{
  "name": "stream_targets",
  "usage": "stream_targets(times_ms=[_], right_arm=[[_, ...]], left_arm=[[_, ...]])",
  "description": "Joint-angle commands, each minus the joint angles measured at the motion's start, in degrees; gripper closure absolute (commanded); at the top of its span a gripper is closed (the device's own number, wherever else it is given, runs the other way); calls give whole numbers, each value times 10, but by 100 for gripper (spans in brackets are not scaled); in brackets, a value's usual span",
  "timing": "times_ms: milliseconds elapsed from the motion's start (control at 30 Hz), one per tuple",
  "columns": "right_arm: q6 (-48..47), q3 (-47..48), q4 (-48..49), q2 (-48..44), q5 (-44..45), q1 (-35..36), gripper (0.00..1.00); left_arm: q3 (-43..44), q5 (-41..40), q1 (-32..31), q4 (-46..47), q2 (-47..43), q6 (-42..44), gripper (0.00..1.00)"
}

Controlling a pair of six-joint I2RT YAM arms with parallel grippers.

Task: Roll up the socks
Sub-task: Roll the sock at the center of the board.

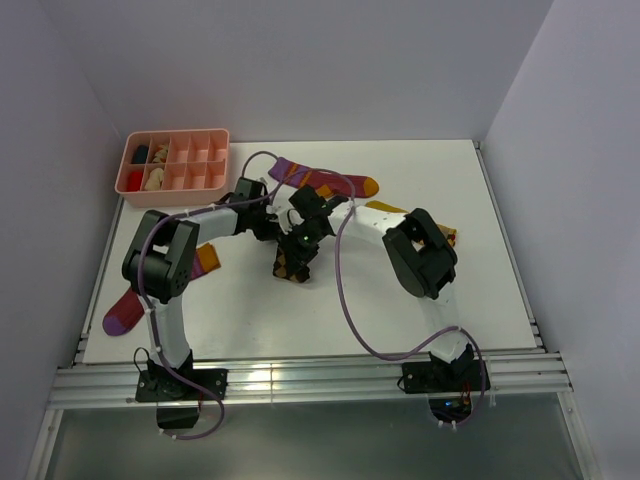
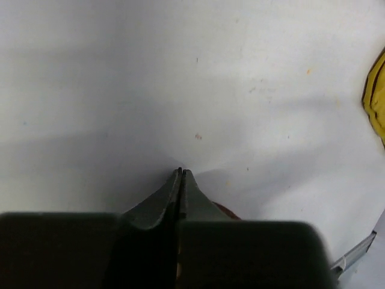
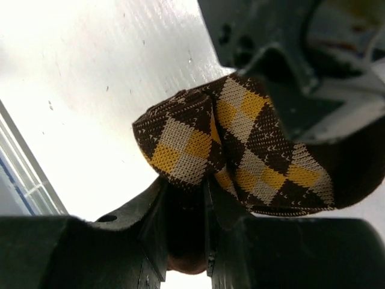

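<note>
The brown-and-tan diamond-check sock (image 3: 240, 150) is partly rolled, and my right gripper (image 3: 186, 188) is shut on its rolled end just above the table. The top view shows that sock (image 1: 291, 265) at the table's middle, under the right gripper (image 1: 298, 247). My left gripper (image 2: 181, 173) is shut with nothing visible between its tips, and it sits low right beside the sock, left gripper (image 1: 270, 222). One maroon sock (image 1: 322, 181) lies behind the grippers. A second maroon sock (image 1: 125, 312) lies at the left, half under the left arm. The mustard sock (image 1: 451, 238) peeks out from under the right arm.
A pink compartment tray (image 1: 128, 182) holding small items stands at the back left corner. White walls close in the table on three sides. The purple cables of both arms loop over the middle. The metal rail runs along the near edge.
</note>
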Motion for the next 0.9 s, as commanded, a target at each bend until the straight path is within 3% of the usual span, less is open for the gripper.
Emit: stream_targets(times_ms=[0,67,100,167,267,533,867], right_arm=[[23,-46,-17,61,58,-1,100],[40,-46,-17,71,48,-11,100],[40,-41,-22,75,44,-14,100],[46,-36,-27,87,43,-17,100],[46,-28,-38,95,26,-21,100],[40,-11,-51,107,5,-34,100],[31,12,-57,112,3,-37,100]], left_arm=[[24,-32,-14,29,17,1,89],[21,-35,-3,44,10,-8,79],[18,-42,1,47,-1,-16,67],[5,-50,15,55,-14,-22,53],[-32,-57,39,68,-52,-35,40],[-107,-93,80,34,-169,2,28],[-106,-136,86,-29,-143,35,31]])
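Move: Just behind the left hand's shut fingertips, about 4 cm back, 3 cm to the right and 2 cm lower, lies the half-rolled checkered sock. The right hand already pinches it by its rolled near end, so its middle is some 3 cm ahead of that hand, 1 cm left and 1 cm down. From the left hand, the striped sock lies about 14 cm ahead and 10 cm right, the yellow sock some 3 cm ahead and 30 cm right. Opening wide as it lifts about 2 cm, the left hand first edges forward, then swings back and out to the left, ending some 10 cm clear of the checkered sock, turned about 15 degrees counter-clockwise. The right hand keeps its pinch low over the board, easing the sock 4 cm left, then drawing it 2 cm back right as its wrist rolls roughly 10 degrees. ##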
